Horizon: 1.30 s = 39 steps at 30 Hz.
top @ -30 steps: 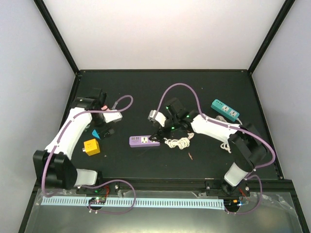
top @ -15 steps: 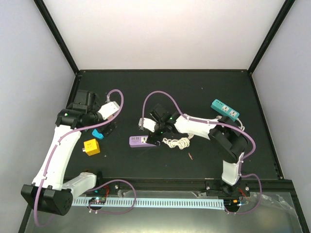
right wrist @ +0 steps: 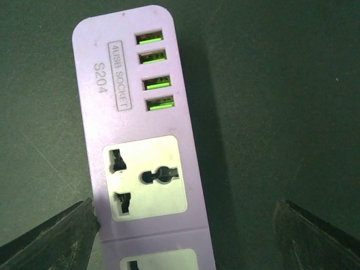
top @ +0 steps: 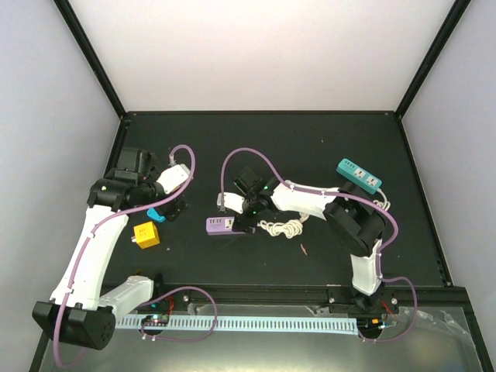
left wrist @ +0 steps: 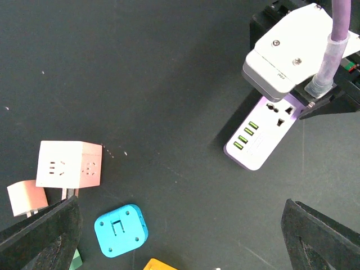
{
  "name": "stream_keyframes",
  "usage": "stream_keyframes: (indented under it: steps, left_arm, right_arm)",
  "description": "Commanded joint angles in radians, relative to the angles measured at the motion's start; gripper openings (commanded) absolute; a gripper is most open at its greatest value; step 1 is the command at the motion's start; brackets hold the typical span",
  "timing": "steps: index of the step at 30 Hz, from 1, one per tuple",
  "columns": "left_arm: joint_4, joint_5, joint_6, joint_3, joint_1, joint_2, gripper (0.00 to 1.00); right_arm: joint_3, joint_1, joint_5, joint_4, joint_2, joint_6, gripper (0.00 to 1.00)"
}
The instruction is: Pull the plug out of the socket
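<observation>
A purple power strip, the socket (top: 219, 225), lies left of the table's middle. My right gripper (top: 245, 218) hangs low over its right end. In the right wrist view the socket (right wrist: 140, 140) runs between the spread fingers (right wrist: 50, 236), close to the left one; its near outlets are empty. The plug is hidden, and I cannot tell whether it sits under the gripper. A coiled white cord (top: 284, 228) lies just right of the strip. My left gripper (top: 167, 205) is open above small adapters, well left of the socket (left wrist: 260, 135). Between its fingers (left wrist: 39, 236) are a blue adapter and the edge of a yellow cube.
A blue adapter (left wrist: 120, 230), a pink-and-white cube socket (left wrist: 70, 164) and a yellow cube (top: 146, 234) lie under the left arm. A teal power strip (top: 358, 176) lies at the far right. Purple cables loop over both arms.
My right gripper has slid left along the purple strip and come down over it, its jaws narrowing slightly. The left arm has reared up at the elbow, its wrist staying near the adapters.
</observation>
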Motion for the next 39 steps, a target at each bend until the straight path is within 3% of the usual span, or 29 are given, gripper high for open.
stream_keyframes:
  steps: [1, 10, 23, 28, 39]
  left_arm:
    - [0.025, 0.038, -0.016, -0.005, 0.006, -0.014, 0.99]
    - [0.031, 0.050, -0.024, -0.008, 0.006, -0.015, 0.99]
    - [0.036, 0.058, -0.027, -0.010, 0.006, -0.028, 0.99]
    - [0.049, 0.071, -0.031, -0.014, 0.006, -0.024, 0.99]
    - [0.074, 0.116, -0.046, -0.013, 0.004, 0.002, 0.99]
  right_arm:
    - [-0.011, 0.006, -0.031, -0.061, 0.010, -0.046, 0.89]
    - [-0.008, 0.005, -0.043, -0.078, -0.009, -0.054, 0.88]
    - [-0.072, -0.062, 0.053, -0.045, -0.036, -0.049, 0.50]
    - [-0.132, -0.134, 0.055, -0.049, -0.104, -0.036, 0.45]
    - [-0.235, -0.385, 0.068, -0.110, -0.196, -0.058, 0.43]
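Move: The purple socket strip, now empty of plugs, sits just under and between the open right fingers, its middle about 4 cm left, 1 cm back and some 2 cm below them. The white cord coil lies about 13 cm to the right of that hand and 1 cm back; the teal socket strip is roughly 36 cm right and 14 cm ahead. From the left hand, the purple strip is about 15 cm right, 1 cm back and 18 cm below. Back a centimetre and a half and slightly down at first, the right hand closes its open fingers across the purple strip near its cord end and pinches it. Keeping that grip low at the table, it sweeps some 13 cm right and about 6 cm forward, away from the left hand, turning about 15 degrees clockwise. ##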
